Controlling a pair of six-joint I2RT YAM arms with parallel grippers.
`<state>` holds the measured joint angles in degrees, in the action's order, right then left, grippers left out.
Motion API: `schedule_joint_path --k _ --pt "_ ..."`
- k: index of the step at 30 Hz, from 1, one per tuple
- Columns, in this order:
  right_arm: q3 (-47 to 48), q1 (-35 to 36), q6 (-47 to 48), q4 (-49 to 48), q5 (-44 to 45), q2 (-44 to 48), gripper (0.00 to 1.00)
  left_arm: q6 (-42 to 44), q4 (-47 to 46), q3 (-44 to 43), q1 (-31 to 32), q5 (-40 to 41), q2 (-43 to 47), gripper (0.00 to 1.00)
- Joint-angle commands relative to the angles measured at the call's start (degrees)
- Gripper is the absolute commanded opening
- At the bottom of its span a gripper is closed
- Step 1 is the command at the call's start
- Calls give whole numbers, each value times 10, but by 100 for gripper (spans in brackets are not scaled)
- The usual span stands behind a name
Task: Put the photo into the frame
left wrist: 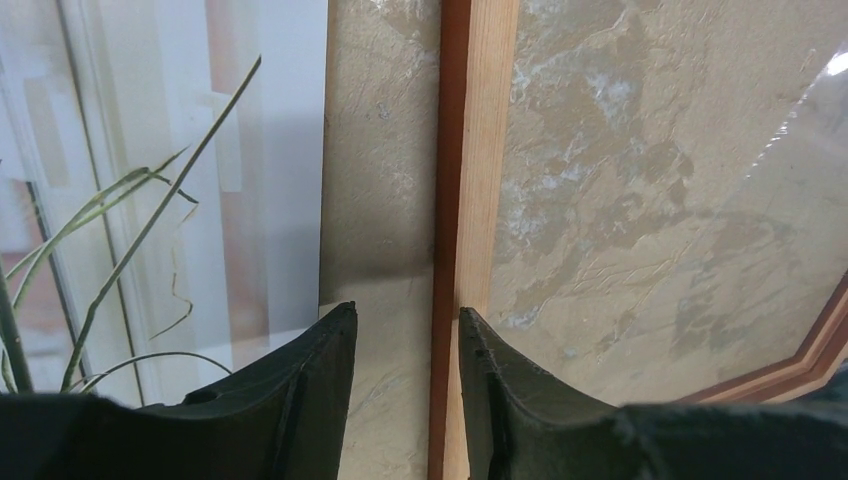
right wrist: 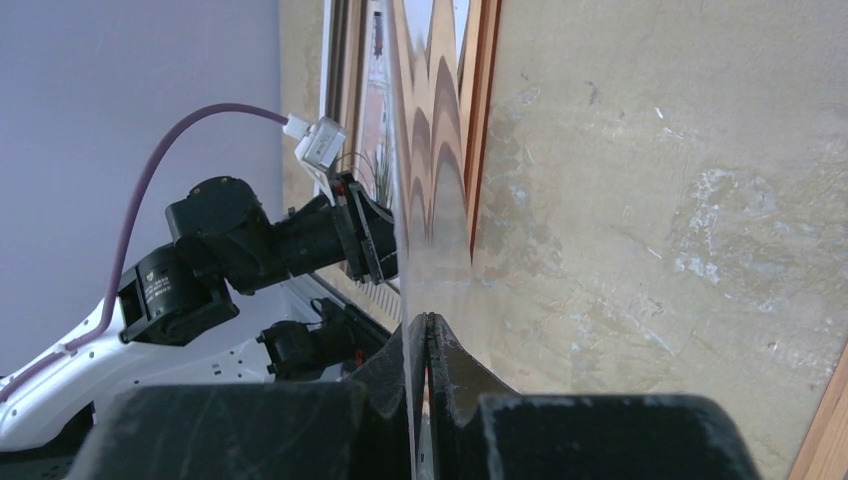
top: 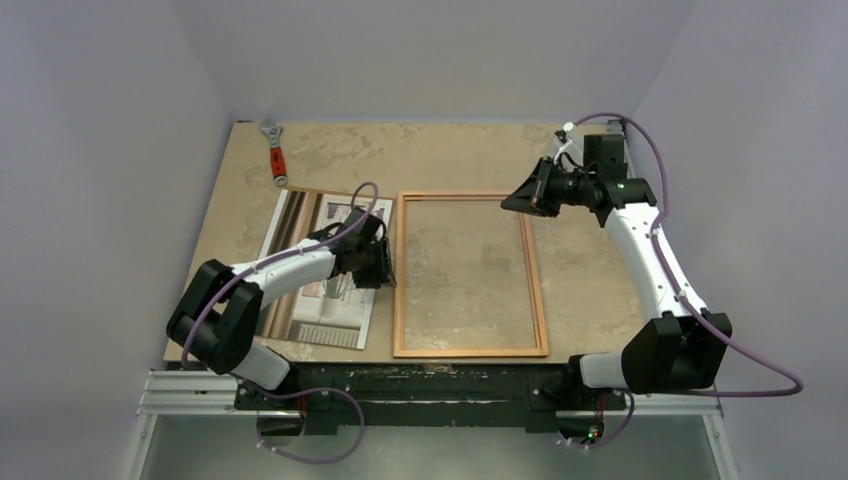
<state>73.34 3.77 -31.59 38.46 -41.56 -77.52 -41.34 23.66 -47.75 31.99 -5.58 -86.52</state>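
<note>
The photo (top: 300, 215) lies face up on the left of the table, its grassy plant showing in the left wrist view (left wrist: 150, 150). The thin wooden frame (top: 470, 350) lies flat just to its right. My left gripper (top: 385, 262) hangs low over the frame's left rail (left wrist: 480, 150). Its jaws (left wrist: 400, 315) stand apart, one finger over the bare strip beside the photo, the other on the rail. My right gripper (top: 510, 203), at the frame's far right corner, is shut (right wrist: 427, 320) on a thin clear sheet (right wrist: 430, 200), holding that edge tilted up off the frame.
A wrench with a red handle (top: 274, 152) lies at the table's far left corner. The left arm (right wrist: 230, 250) with its purple cable reaches over the photo. Grey walls close in the table on three sides.
</note>
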Motion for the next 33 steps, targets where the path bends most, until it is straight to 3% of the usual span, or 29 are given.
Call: schedule_joint_path --k 1,6,12,19,33 --pt "-6 -1 -10 -28 -29 1 0 -6 -34 6 -1 -16 0 40" --pt "-14 -1 -17 -34 -33 -3 0 -6 -39 7 -1 -18 -2 39" --pt "-29 -1 -24 -46 -44 -11 0 -7 -49 11 -1 -24 -22 29" --pt "-31 -1 -26 -40 -50 -27 0 -5 -42 12 0 -16 -30 23" --pt "-75 -1 -87 -78 -48 -39 0 -4 -33 9 -1 -12 -39 17"
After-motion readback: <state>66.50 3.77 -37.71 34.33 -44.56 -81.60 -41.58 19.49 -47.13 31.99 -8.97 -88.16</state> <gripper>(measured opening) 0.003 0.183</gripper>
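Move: Just off the frame's left rail, the left hand has that rail about 2 cm to its right and 1 cm below; the photo's middle lies some 12 cm to its left and 4 cm ahead. Holding the clear pane, the right hand has the frame's middle roughly 23 cm below it, straight in line fore and aft and about 4 cm to its left. The frame's right rail runs some 10 cm to the right of that hand. Lowering its held edge of the clear pane by about 5 cm towards the frame, the right hand tips its shut fingers some 10 degrees further down and keeps its pinch. The left hand edges about 1.5 cm to the right at the frame's left rail and narrows its fingers to less than half their gap, one tip just outside the rail, the other over its top. ##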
